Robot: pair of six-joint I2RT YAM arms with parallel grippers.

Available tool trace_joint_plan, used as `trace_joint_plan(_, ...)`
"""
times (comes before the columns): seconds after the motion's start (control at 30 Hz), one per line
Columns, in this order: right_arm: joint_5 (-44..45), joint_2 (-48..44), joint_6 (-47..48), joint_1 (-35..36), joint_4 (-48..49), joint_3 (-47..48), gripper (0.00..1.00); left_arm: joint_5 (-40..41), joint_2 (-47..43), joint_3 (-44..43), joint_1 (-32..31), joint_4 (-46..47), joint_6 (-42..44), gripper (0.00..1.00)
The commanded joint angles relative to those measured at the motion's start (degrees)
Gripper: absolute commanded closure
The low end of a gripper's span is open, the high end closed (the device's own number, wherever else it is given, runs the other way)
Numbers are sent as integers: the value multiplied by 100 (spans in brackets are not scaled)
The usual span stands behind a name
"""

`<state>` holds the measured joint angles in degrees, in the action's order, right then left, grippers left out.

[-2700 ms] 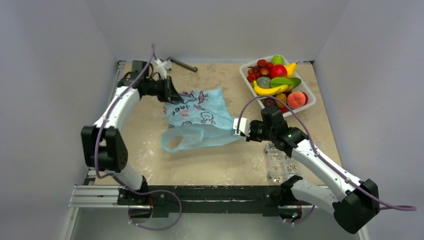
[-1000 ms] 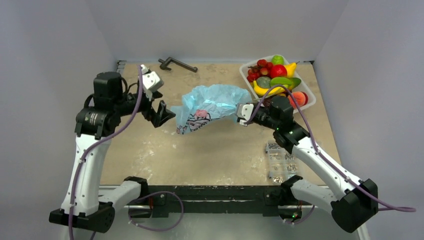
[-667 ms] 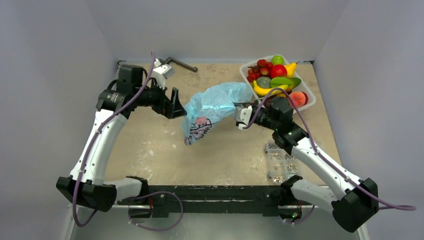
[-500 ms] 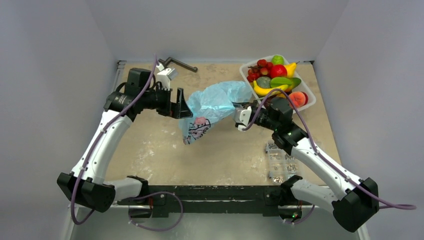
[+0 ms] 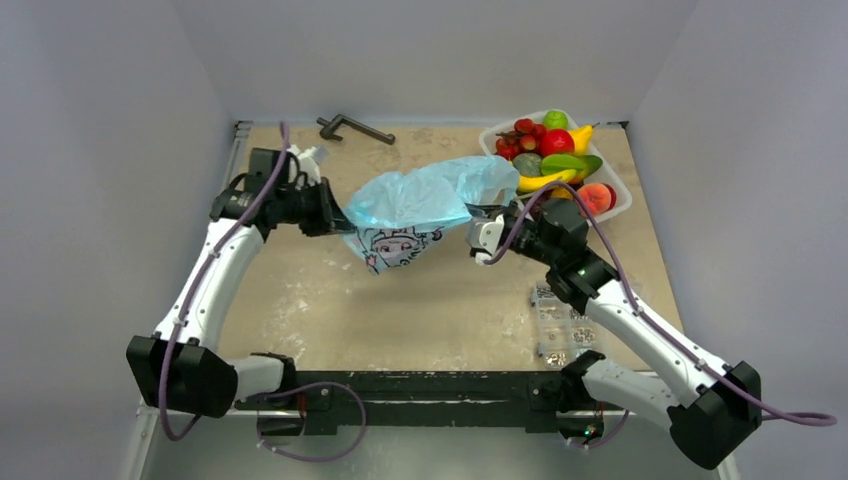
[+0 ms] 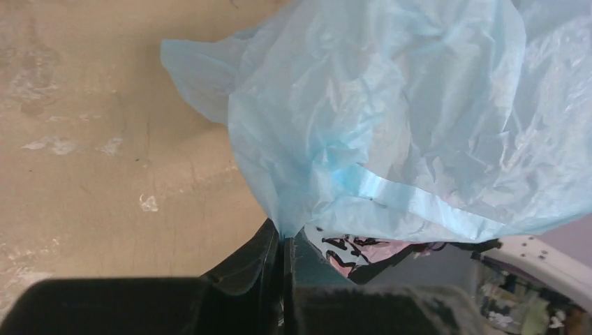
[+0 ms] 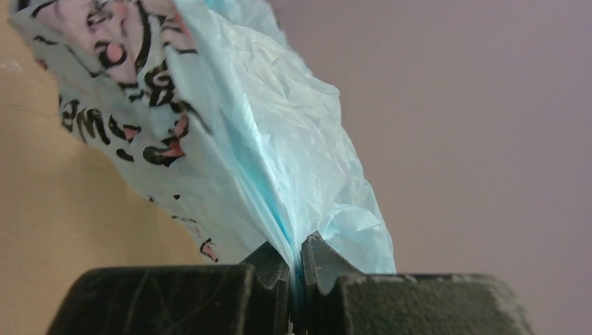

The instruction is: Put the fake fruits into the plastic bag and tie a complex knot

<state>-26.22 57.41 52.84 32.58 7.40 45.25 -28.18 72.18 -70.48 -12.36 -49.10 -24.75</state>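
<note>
The light-blue plastic bag (image 5: 420, 200) hangs above the table between both arms, its white patch with pink and dark print drooping underneath. My left gripper (image 5: 338, 215) is shut on the bag's left edge; in the left wrist view the film (image 6: 391, 118) runs into the closed jaws of that gripper (image 6: 285, 241). My right gripper (image 5: 478, 222) is shut on the bag's right edge, and the right wrist view shows the bag (image 7: 244, 139) pinched in that gripper (image 7: 297, 258). The fake fruits (image 5: 548, 160) lie heaped in a white tray (image 5: 622, 195) at the back right.
A dark metal crank handle (image 5: 352, 127) lies at the back of the table. A clear box of metal screws (image 5: 560, 325) sits near the front right, under the right arm. The table's walls are grey on three sides.
My left gripper reached the bag's left edge and closed on it, then drew back left. The bag went from hanging off the right gripper to being stretched between both.
</note>
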Motion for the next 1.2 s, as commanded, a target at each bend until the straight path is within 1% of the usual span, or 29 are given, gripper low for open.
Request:
trace_joint_plan(0.0, 271, -307, 39, -223, -338, -39, 100, -1313, -533, -16, 1414, 880, 408, 100)
trace_joint_plan(0.07, 85, -222, -3, -563, -779, 62, 100, -1938, -875, 105, 2110, 1433, 497, 100)
trace_joint_plan(0.13, -10, 8, -89, -813, -1179, 215, 100, -2676, -1111, 191, 2518, 1971, 542, 100)
trace_joint_plan(0.23, -95, 452, -395, -898, -1519, 513, 100, -3440, -1250, 81, 2585, 2034, 780, 100)
trace_joint_plan(0.3, -341, 813, -490, -883, -2054, 969, 100, -3635, -1328, 221, 2556, 2341, 485, 100)
trace_joint_plan(0.33, -528, 1008, -554, -830, -2476, 1295, 82, -3575, -1363, 262, 2517, 2392, 363, 100)
trace_joint_plan(0.4, -802, 1461, -793, -678, -3353, 2102, 25, -3300, -1441, 263, 2367, 2247, 412, 100)
trace_joint_plan(0.43, -880, 1605, -1012, -623, -3685, 2530, 9, -3101, -1513, 267, 2251, 2154, 474, 100)
trace_joint_plan(0.47, -987, 1714, -1230, -578, -3934, 2890, 2, -2938, -1567, 287, 2173, 2101, 517, 100)
trace_joint_plan(0.53, -1252, 1839, -1506, -463, -4355, 3674, 1, -2525, -1691, 377, 1970, 2079, 553, 100)
trace_joint_plan(0.6, -1371, 1921, -1883, -245, -4491, 4080, 1, -2274, -1766, 441, 1738, 2055, 659, 100)
trace_joint_plan(0.63, -1413, 1957, -2020, -125, -4474, 4215, 1, -2218, -1779, 446, 1631, 2013, 795, 100)
trace_joint_plan(0.73, -1302, 2120, -2535, 325, -3908, 4318, 1, -2272, -1845, 488, 1313, 2027, 1139, 100)
trace_joint_plan(0.87, -1161, 2653, -2648, 830, -3189, 4594, 1, -2356, -1860, 471, 896, 2009, 1694, 100)
trace_joint_plan(0.97, -1168, 3100, -2622, 1023, -2839, 4856, 1, -2387, -1824, 373, 560, 1752, 2277, 100)
trace_joint_plan(1.1, -1379, 3527, -2564, 1158, -2879, 5152, 4, -2275, -1791, 263, 115, 1562, 2934, 100)
trace_joint_plan(1.17, -1471, 3595, -2463, 1260, -2927, 5141, 8, -2115, -1760, 202, -115, 1574, 3057, 100)
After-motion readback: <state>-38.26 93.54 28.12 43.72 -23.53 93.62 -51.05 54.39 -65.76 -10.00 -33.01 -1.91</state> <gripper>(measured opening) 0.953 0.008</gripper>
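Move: The plastic bag is stretched between the two closed hands. Its middle is about 12 cm to the right hand's left, level fore and aft and some 8 cm lower; the left hand's pinch is roughly 24 cm left of the right hand, 3 cm back and 7 cm lower. The fruit basket sits about 26 cm right and 12 cm ahead of the right hand, 25 cm below. From the left hand, the bag's middle lies 12 cm right and 3 cm ahead, about level. The right fingers let go of the bag's right side after dipping about 5 cm, then, wide open and tipped down some 35 degrees, loop up and back and sweep about 15 cm left, sinking at the end around the bunched bag beside the left fingers. The left hand keeps its pinch, rising 13 cm while swinging left, then drawing back and to the right as its fingers tip upward. ##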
